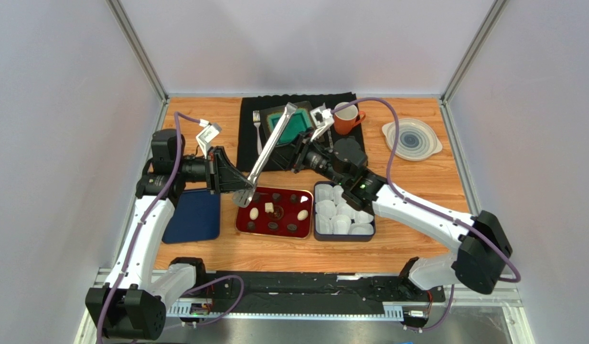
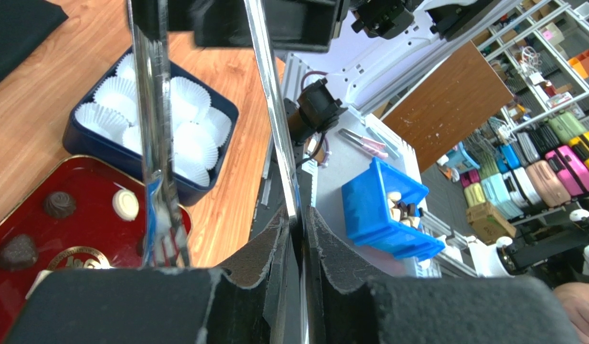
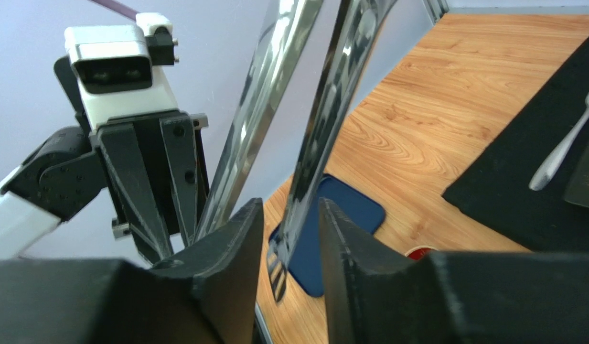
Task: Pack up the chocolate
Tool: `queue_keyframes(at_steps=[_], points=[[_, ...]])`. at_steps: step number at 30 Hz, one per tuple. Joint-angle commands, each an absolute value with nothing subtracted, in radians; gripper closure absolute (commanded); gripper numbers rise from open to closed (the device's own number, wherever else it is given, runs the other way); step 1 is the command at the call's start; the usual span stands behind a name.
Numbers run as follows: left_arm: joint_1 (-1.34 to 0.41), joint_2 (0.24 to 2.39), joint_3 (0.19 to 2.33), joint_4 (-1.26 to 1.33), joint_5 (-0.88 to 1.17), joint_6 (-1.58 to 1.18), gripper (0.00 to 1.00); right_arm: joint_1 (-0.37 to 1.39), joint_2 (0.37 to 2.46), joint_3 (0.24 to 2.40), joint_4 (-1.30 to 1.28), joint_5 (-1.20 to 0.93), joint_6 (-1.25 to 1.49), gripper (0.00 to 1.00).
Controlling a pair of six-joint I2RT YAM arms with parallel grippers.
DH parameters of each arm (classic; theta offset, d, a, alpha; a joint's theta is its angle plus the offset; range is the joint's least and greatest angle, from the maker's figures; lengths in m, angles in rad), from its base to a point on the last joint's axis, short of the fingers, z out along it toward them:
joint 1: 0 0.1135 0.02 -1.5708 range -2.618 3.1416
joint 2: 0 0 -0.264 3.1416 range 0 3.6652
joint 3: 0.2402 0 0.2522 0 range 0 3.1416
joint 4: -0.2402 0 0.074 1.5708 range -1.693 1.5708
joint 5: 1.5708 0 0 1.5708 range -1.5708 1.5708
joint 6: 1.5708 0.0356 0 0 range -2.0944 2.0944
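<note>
Several pieces of chocolate (image 1: 274,209), dark rounds and cream ovals, lie in a red tray (image 1: 241,221); in the left wrist view a dark piece (image 2: 59,204) and a white one (image 2: 125,204) show. Long metal tongs (image 1: 270,143) slant up from the tray's left end. My left gripper (image 1: 240,188) is shut on one arm of the tongs (image 2: 275,129), its pads pressed flat against the metal. My right gripper (image 3: 290,215) is open; the other tong arm (image 3: 333,107) passes between its fingers with a gap. A blue box (image 1: 317,233) of white paper cups stands right of the tray.
A navy lid (image 1: 193,215) lies left of the red tray. At the back a black mat (image 1: 250,143) carries a fork (image 1: 258,122) and a green tray (image 1: 293,122). An orange mug (image 1: 345,120) and a grey plate (image 1: 412,138) stand at the back right.
</note>
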State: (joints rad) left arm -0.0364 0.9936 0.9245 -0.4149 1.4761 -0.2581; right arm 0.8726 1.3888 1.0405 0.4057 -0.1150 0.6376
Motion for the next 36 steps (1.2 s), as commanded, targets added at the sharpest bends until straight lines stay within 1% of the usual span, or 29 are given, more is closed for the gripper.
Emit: queue_keyframes(at_steps=[1,3,7,12,14,15,16,17,18,22,23,24,25,30,36], points=[[-0.04,0.991,0.979,-0.348,1.764,-0.29,0.79,0.798,1.258,0.974,0.388,-0.242,0.591,0.57],[-0.04,0.991,0.991,-0.348,1.764,-0.293,0.79,0.781,1.235,0.956,0.39,-0.299,0.589,0.54],[-0.041,0.989,1.008,-0.35,1.764,-0.304,0.79,0.77,1.227,0.93,0.423,-0.414,0.592,0.53],[-0.041,0.986,1.035,-0.348,1.764,-0.324,0.79,0.77,1.314,0.936,0.517,-0.613,0.636,0.51],[-0.041,0.982,1.048,-0.348,1.764,-0.33,0.79,0.769,1.341,0.919,0.572,-0.689,0.676,0.49],[-0.041,0.982,1.049,-0.348,1.764,-0.333,0.79,0.769,1.357,0.911,0.647,-0.708,0.695,0.46],[-0.041,0.98,1.051,-0.35,1.766,-0.337,0.79,0.769,1.362,0.902,0.684,-0.721,0.722,0.43],[-0.041,0.977,1.054,-0.351,1.764,-0.341,0.79,0.77,1.364,0.885,0.748,-0.718,0.732,0.38],[-0.041,0.974,1.055,-0.35,1.764,-0.341,0.79,0.769,1.364,0.882,0.773,-0.712,0.739,0.29],[-0.043,0.973,1.061,-0.354,1.764,-0.344,0.79,0.765,1.365,0.896,0.819,-0.692,0.729,0.25],[-0.044,0.97,1.063,-0.359,1.764,-0.345,0.79,0.767,1.367,0.902,0.834,-0.695,0.729,0.22],[-0.046,0.968,1.063,-0.36,1.766,-0.345,0.79,0.767,1.37,0.917,0.836,-0.709,0.726,0.1],[-0.046,0.966,1.063,-0.362,1.764,-0.345,0.79,0.767,1.373,0.926,0.836,-0.713,0.723,0.08],[-0.052,0.962,1.068,-0.374,1.764,-0.344,0.79,0.75,1.411,0.968,0.828,-0.713,0.696,0.03],[-0.057,0.957,1.072,-0.382,1.764,-0.344,0.79,0.729,1.492,1.052,0.818,-0.706,0.712,0.01]])
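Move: The tongs, pinched near their serving end by my left hand, have their middle about 4 cm back and 4 cm to the left of my right hand, roughly level with it. From my left hand that middle is some 6 cm ahead, 4 cm to the right. The chocolate tray lies some 28 cm below my right hand, 6 cm back and 4 cm left; the box of paper cups is also 6 cm back, 19 cm to the right. I draw my opening right hand about 4 cm further right, clear of the tongs, then swing it some 6 cm back beside their shaft, dipping and rising again. It turns nearly 30 degrees counter-clockwise and spreads wide, fingers now pointing left at the shaft, and edges forward last. Meanwhile my left hand keeps its grip on the tongs and lifts them about 3.5 cm. ##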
